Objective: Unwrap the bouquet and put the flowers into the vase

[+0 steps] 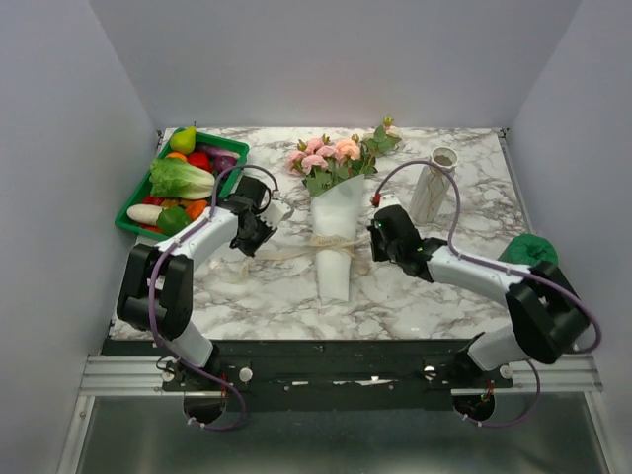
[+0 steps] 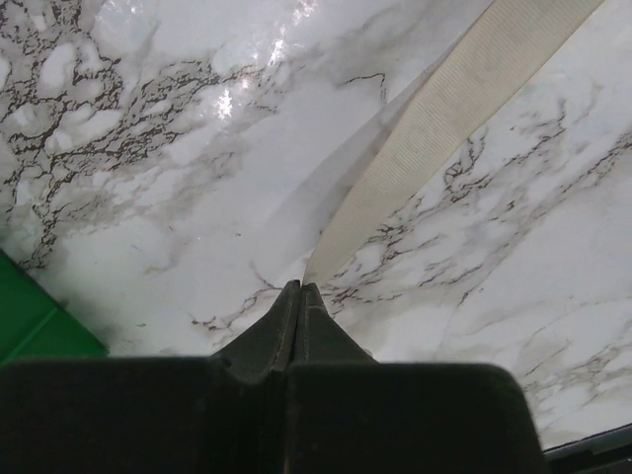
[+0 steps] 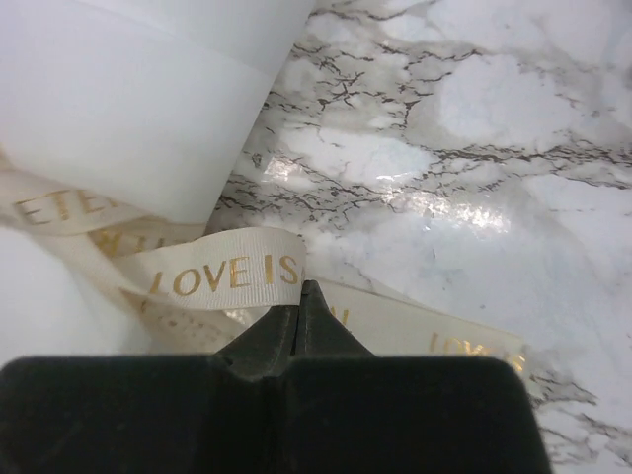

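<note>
The bouquet (image 1: 334, 217) lies mid-table, its pink and peach flowers (image 1: 331, 155) pointing to the far side, in a white paper cone (image 3: 138, 99). A cream ribbon (image 1: 331, 247) is tied round the cone. My left gripper (image 1: 259, 237) is left of the cone, shut on a ribbon tail (image 2: 444, 118) that runs from the tips of the left gripper (image 2: 300, 286) up to the right. My right gripper (image 1: 376, 240) is just right of the cone. In the wrist view the right gripper (image 3: 304, 288) is shut on the gold-lettered ribbon (image 3: 227, 267). The vase (image 1: 434, 185) stands upright at far right.
A green tray (image 1: 133, 202) of toy vegetables sits at the far left, its corner (image 2: 30, 316) showing in the left wrist view. A dark green pouch (image 1: 528, 250) lies at the right edge, beside the right arm. Grey walls enclose the marble table.
</note>
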Robot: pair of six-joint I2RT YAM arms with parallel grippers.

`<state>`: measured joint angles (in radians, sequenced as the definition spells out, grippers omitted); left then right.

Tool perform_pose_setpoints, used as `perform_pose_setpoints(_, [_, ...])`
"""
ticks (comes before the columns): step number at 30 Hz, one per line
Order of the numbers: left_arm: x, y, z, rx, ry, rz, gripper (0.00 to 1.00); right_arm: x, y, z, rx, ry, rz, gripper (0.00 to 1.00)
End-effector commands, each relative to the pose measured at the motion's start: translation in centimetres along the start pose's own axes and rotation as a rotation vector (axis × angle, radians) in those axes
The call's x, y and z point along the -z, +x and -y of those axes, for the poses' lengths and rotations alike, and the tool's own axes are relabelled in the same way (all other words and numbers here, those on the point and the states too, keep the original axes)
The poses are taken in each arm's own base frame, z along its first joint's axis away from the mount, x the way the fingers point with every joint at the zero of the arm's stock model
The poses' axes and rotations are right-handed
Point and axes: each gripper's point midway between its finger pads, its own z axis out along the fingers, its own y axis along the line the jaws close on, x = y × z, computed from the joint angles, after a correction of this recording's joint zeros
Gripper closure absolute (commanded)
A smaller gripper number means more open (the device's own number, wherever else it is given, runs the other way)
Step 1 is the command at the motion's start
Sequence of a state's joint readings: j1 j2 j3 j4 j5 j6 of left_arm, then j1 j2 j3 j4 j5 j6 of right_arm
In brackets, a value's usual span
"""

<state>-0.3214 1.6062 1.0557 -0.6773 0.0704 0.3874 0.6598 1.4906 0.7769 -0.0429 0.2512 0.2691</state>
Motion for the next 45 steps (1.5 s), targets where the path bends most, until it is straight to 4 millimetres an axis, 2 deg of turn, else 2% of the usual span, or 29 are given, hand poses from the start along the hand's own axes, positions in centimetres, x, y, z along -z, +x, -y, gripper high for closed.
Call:
perform_pose_setpoints(1, [3.5,-1.6,-1.0,0.035,-0.038,0.06,1.0,3.8,-1.9,1.6,-0.077,0.052,0.081,1.0])
perform_pose_setpoints(2, [4.6,-2.3,-1.7,0.051,-0.054,0.085,1.0,4.6,-2.5,2.0,-0.089,0.061,0.102,0.99])
perform_pose_setpoints(5, [6.8,-2.7,-3.2,0.109,-0.084,0.101,1.0,6.9,-3.4,3.5,-0.121,0.12,0.141,0.99])
perform_pose_setpoints(6, [7.3,-2.4,-3.4,0.127,-0.081,0.1,1.0,7.4,-3.0,4.0,-0.12,0.145,0.122,0.99])
perform_pose_setpoints(8, [9.1,-2.8,-4.2,0.156,-0.096,0.145,1.0,8.6,-3.3,5.1,-0.151,0.189,0.144,0.99])
perform_pose_setpoints(9, [9.7,-2.2,-5.2,0.187,-0.113,0.147,1.0,9.0,-2.7,5.8,-0.156,0.214,0.124,0.99])
perform_pose_setpoints(11, [11.4,-1.8,-6.4,0.207,-0.155,0.174,1.0,10.0,-2.8,7.3,-0.206,0.255,0.138,0.99])
perform_pose_setpoints(15, [14.2,0.8,-9.7,0.281,-0.265,0.184,1.0,11.7,-1.6,10.7,-0.294,0.344,0.116,0.99])
perform_pose_setpoints(16, [14.9,2.3,-11.2,0.333,-0.307,0.173,1.0,12.3,-1.5,12.2,-0.339,0.385,0.123,0.99])
perform_pose_setpoints(19, [16.7,5.5,-14.2,0.423,-0.424,0.143,1.0,14.4,-1.7,14.9,-0.399,0.467,0.161,0.99])
perform_pose_setpoints(21, [17.8,6.8,-15.5,0.463,-0.479,0.14,1.0,15.5,-2.1,15.7,-0.409,0.499,0.188,0.99])
perform_pose_setpoints(22, [18.2,7.1,-15.8,0.474,-0.498,0.141,1.0,16.0,-2.3,16.2,-0.414,0.518,0.199,0.96])
perform_pose_setpoints(23, [18.7,7.8,-16.1,0.492,-0.514,0.144,1.0,16.2,-2.7,16.1,-0.415,0.513,0.207,0.86])
perform_pose_setpoints(24, [19.0,7.8,-16.1,0.492,-0.523,0.149,0.97,16.3,-2.9,16.0,-0.41,0.507,0.208,0.53])
perform_pose_setpoints(25, [19.3,7.8,-16.0,0.49,-0.528,0.155,0.69,16.3,-2.8,15.9,-0.41,0.5,0.202,0.44])
perform_pose_setpoints(26, [19.9,7.7,-15.9,0.491,-0.539,0.172,0.57,16.4,-3.1,15.8,-0.411,0.493,0.204,0.39])
perform_pose_setpoints(27, [20.2,7.6,-15.8,0.498,-0.541,0.177,0.44,16.3,-2.9,15.6,-0.407,0.487,0.194,0.25])
perform_pose_setpoints(28, [20.6,7.4,-15.8,0.502,-0.542,0.183,0.14,16.3,-2.9,15.5,-0.408,0.476,0.189,0.19])
perform_pose_setpoints(29, [21.5,6.8,-16.0,0.514,-0.549,0.211,0.01,16.3,-2.9,15.3,-0.408,0.468,0.186,0.16])
perform_pose_setpoints(30, [21.7,6.6,-15.5,0.518,-0.525,0.215,0.01,16.4,-3.0,15.2,-0.408,0.458,0.186,0.11])
perform_pose_setpoints(32, [22.5,4.2,-14.7,0.498,-0.447,0.297,0.01,16.8,-3.3,14.9,-0.404,0.438,0.2,0.04])
perform_pose_setpoints(36, [22.3,-0.8,-10.1,0.399,-0.237,0.381,0.01,18.1,-4.6,14.4,-0.391,0.391,0.237,0.0])
perform_pose_setpoints(37, [21.7,-3.1,-7.8,0.323,-0.17,0.402,0.01,18.6,-5.3,14.0,-0.386,0.361,0.251,0.0])
perform_pose_setpoints(39, [20.8,-6.1,-4.9,0.24,-0.069,0.446,0.01,19.2,-5.7,13.5,-0.374,0.326,0.261,0.0])
perform_pose_setpoints(40, [20.2,-7.8,-2.6,0.191,-0.004,0.46,0.01,19.3,-5.9,12.9,-0.366,0.29,0.264,0.0])
perform_pose_setpoints(45, [15.0,-13.6,2.8,0.032,0.183,0.406,0.01,19.8,-5.7,11.1,-0.348,0.17,0.288,0.0])
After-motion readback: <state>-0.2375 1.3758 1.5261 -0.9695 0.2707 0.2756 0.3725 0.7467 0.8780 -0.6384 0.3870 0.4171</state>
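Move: Both hands already pinch ribbon tails. The knot around the wrapped stems lies about 21 cm right of the left hand, 3 cm ahead and 1 cm lower; from the right hand it is roughly 10 cm left, 1 cm ahead and 3 cm below. The flowers are some 27 cm ahead of the left hand and 18 cm right; the vegetable crate, 18 cm ahead and 15 cm left. The vase stands about 12 cm ahead of the right hand, 13 cm right. Up and then apart, both hands draw the pinched ribbon tails away from the knot, each nearly 20 cm to its own side and turning outwards some 35 degrees. There the fingers open wide and let the ribbon go; the right hand rises a little more, while the left climbs and swings back right to above its start. ##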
